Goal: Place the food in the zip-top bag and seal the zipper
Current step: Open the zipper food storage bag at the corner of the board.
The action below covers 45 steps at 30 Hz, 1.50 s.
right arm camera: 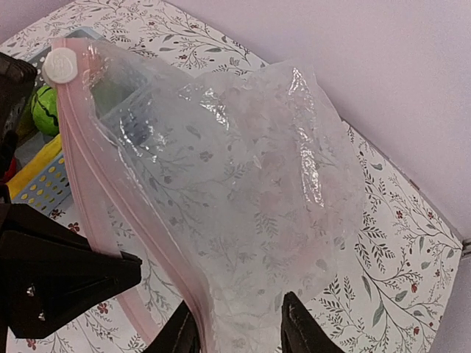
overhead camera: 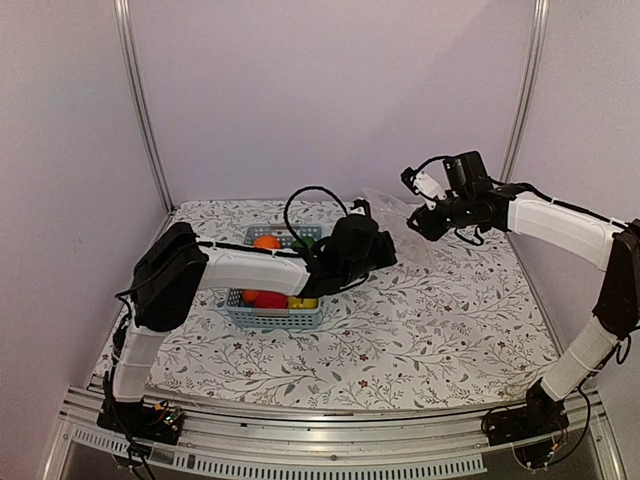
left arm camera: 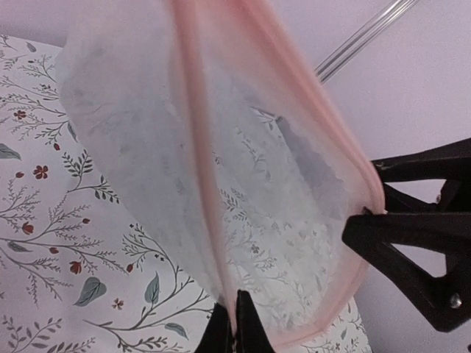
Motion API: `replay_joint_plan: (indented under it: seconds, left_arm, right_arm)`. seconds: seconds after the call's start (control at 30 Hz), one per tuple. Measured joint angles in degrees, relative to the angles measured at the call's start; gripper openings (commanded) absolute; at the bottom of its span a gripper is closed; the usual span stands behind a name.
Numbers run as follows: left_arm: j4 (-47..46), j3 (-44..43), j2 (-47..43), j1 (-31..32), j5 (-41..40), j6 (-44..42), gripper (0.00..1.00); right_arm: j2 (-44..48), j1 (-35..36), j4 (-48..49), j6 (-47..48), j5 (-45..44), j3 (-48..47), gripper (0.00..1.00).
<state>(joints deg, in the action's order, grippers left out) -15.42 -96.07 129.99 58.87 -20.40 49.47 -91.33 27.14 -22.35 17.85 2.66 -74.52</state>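
Note:
The zip-top bag [left arm camera: 147,132] hangs in the air between my two grippers, its mouth gaping. My left gripper [left arm camera: 235,325] is shut on its pink zipper [left arm camera: 195,147] strip. My right gripper [right arm camera: 239,331] stands open, with the bag's plastic [right arm camera: 243,191] and zipper edge [right arm camera: 96,169] lying between its fingers. A white slider [right arm camera: 60,65] sits at the zipper's far end. In the top view the left gripper [overhead camera: 378,248] and right gripper [overhead camera: 418,222] face each other at the clear bag [overhead camera: 400,205]. The food lies in the basket: an orange piece [overhead camera: 266,242], a red one [overhead camera: 270,299], a yellow one [overhead camera: 303,302] and a green one [right arm camera: 44,109].
The light-blue slatted basket [overhead camera: 270,318] stands on the floral cloth [overhead camera: 440,310] under my left forearm. Pale walls and metal corner posts [overhead camera: 140,100] close in the back and both sides.

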Motion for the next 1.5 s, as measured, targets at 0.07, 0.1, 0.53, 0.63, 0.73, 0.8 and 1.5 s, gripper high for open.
replay_joint_plan:
  seconds: [0.07,0.1,0.53,0.63,0.73,0.8,1.5]
  left_arm:
    - [-1.0,0.9,-1.2,0.0,0.8,-0.1,0.00]
    - [-1.8,1.4,-1.9,0.0,1.2,-0.2,0.00]
    - [-5.3,2.3,-3.1,0.5,4.8,-1.5,0.00]
    - [-3.6,2.0,-3.1,0.7,4.3,-1.3,0.00]
    - [-1.6,1.4,-3.1,0.7,3.6,-0.7,0.03]
    - [-1.1,1.3,-3.1,0.7,3.4,-0.3,0.06]
    - [13.2,17.4,-28.7,-0.2,3.3,-22.3,0.93]
  right_arm:
    - [0.0,0.2,0.3,0.2,-0.4,0.0,0.38]
    - [-0.1,0.3,0.5,0.3,-0.6,0.0,0.38]
    - [-0.1,1.3,3.3,3.8,-4.6,2.8,0.00]
    - [0.3,1.3,4.7,3.9,-7.2,2.9,0.00]
    - [1.3,1.2,6.1,4.3,-11.2,2.9,0.00]
    - [2.0,0.9,6.8,4.8,-13.6,2.9,0.00]
    - [3.0,-7.4,11.5,5.2,-13.4,9.7,0.00]
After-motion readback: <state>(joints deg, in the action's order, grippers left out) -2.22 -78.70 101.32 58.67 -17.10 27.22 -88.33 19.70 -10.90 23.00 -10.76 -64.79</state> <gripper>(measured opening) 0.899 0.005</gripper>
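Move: My right fingers stand partly open with the far lip of the zipper bag's mouth between them, practically at the hand point. The white slider end lies roughly 9 cm ahead of that hand and 15 cm to its left. My left fingers are already shut on the other lip; from them, my right hand's lip lies about 10 cm right, 3 cm ahead and 5 cm higher, and the food basket some 28 cm left, about level, 11 cm lower. I close my right fingers on their lip, then draw it up and to the right, away from my left hand, which rises about 3 cm and keeps its pinch. Next my left fingers open wide, let go of their lip and withdraw left, up and back towards the basket. My right hand keeps its grip, sinking again as it carries the bag on to about 10 cm right altogether, turning some 15 degrees clockwise. ##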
